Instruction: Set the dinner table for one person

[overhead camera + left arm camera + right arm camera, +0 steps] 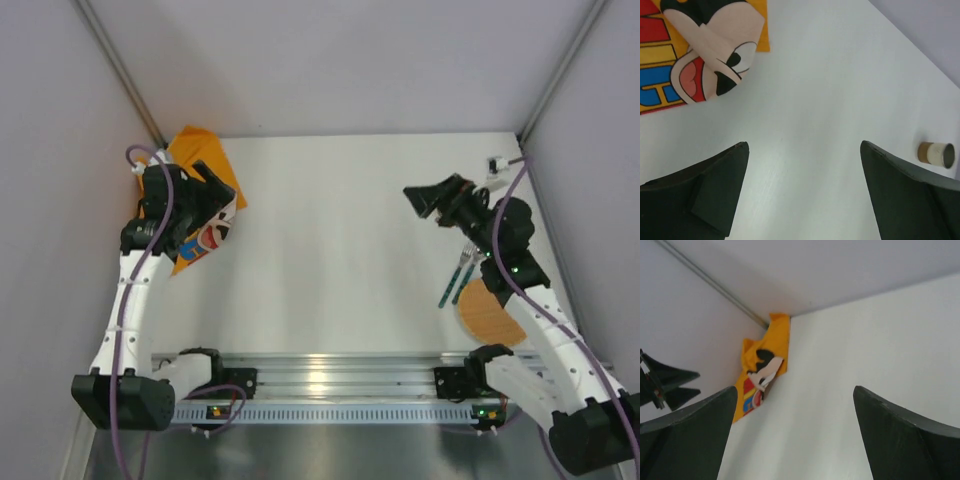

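Note:
The white dinner table (340,230) fills the top view, with its ribbed aluminium rail (320,385) along the near edge. An orange Mickey Mouse mat (200,165) lies crumpled in the far left corner; it also shows in the left wrist view (700,55) and the right wrist view (765,365). My left gripper (222,203) is open and empty just above the mat's right edge (805,145). My right gripper (420,200) is open and empty above bare table at the right, facing left (795,390). Green-handled cutlery (455,280) and a brown plate (490,315) lie near the right arm.
A small cup stands upright at the far right corner, and shows in the left wrist view (936,154). Grey walls close the table on the left, far and right sides. The left gripper's fingers (665,385) show in the right wrist view.

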Controlling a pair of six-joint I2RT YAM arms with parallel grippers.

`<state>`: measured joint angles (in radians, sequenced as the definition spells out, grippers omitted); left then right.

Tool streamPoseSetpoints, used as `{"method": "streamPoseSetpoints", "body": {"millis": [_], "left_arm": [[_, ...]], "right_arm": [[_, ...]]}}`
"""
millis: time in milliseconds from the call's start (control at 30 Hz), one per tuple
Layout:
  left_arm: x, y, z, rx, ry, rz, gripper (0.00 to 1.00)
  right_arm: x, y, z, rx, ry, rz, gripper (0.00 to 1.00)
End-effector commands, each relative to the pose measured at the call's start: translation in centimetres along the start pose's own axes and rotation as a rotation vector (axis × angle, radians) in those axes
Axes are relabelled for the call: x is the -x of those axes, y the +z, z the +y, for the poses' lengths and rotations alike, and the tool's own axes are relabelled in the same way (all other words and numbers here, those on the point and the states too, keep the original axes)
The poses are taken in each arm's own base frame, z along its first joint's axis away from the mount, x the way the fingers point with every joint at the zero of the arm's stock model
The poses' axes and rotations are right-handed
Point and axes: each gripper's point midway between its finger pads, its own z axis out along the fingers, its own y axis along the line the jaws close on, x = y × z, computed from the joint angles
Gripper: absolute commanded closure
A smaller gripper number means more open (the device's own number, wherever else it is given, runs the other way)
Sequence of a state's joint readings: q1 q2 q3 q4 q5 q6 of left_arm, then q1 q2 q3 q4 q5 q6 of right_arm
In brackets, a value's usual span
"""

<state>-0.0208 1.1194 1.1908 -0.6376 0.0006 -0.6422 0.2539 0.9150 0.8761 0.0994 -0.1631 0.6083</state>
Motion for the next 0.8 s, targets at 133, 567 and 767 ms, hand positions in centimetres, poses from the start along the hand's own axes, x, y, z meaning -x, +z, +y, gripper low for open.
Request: {"method": "streamPoseSetpoints", "body": {"millis": [133, 567, 767], "left_arm": [[-1.6, -3.4, -7.9, -0.476, -0.12, 0.093, 0.01], [-1.2, 11.6, 0.1, 0.25, 0.138, 0.226, 0.02], [-1.3, 20.0, 1.1, 0.388, 0.24, 0.256, 0.02]], "right_arm": [[-12.9, -6.0, -0.5, -0.041, 0.295, 0.448, 0.0], [-14.1, -9.5, -3.4, -0.234, 0.156, 0.587, 0.0], [-14.3, -9.3, -4.5, -0.289, 0.107, 0.638, 0.0]]}}
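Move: The orange cartoon cloth is spread ahead and to the left of my left hand: its middle lies about 18 cm ahead, 13 cm left and 26 cm down, its right-hand corner about 17 cm ahead and barely 1 cm left. From my right hand the teal-handled cutlery lies roughly 5 cm back, 12 cm right and 34 cm down. The cork mat is some 14 cm back and 19 cm right, the cup about 17 cm ahead and 12 cm right. I bring my open left hand down on the cloth's right-hand corner: first a sidestep of about 4 cm to the right, then a speeding reach forward and down while the fingers tip steeply downward. My open right hand drops fast and draws back about 10 cm, bobs up a little, then sinks again over bare table left of the cutlery, tipping down some 40 degrees. ##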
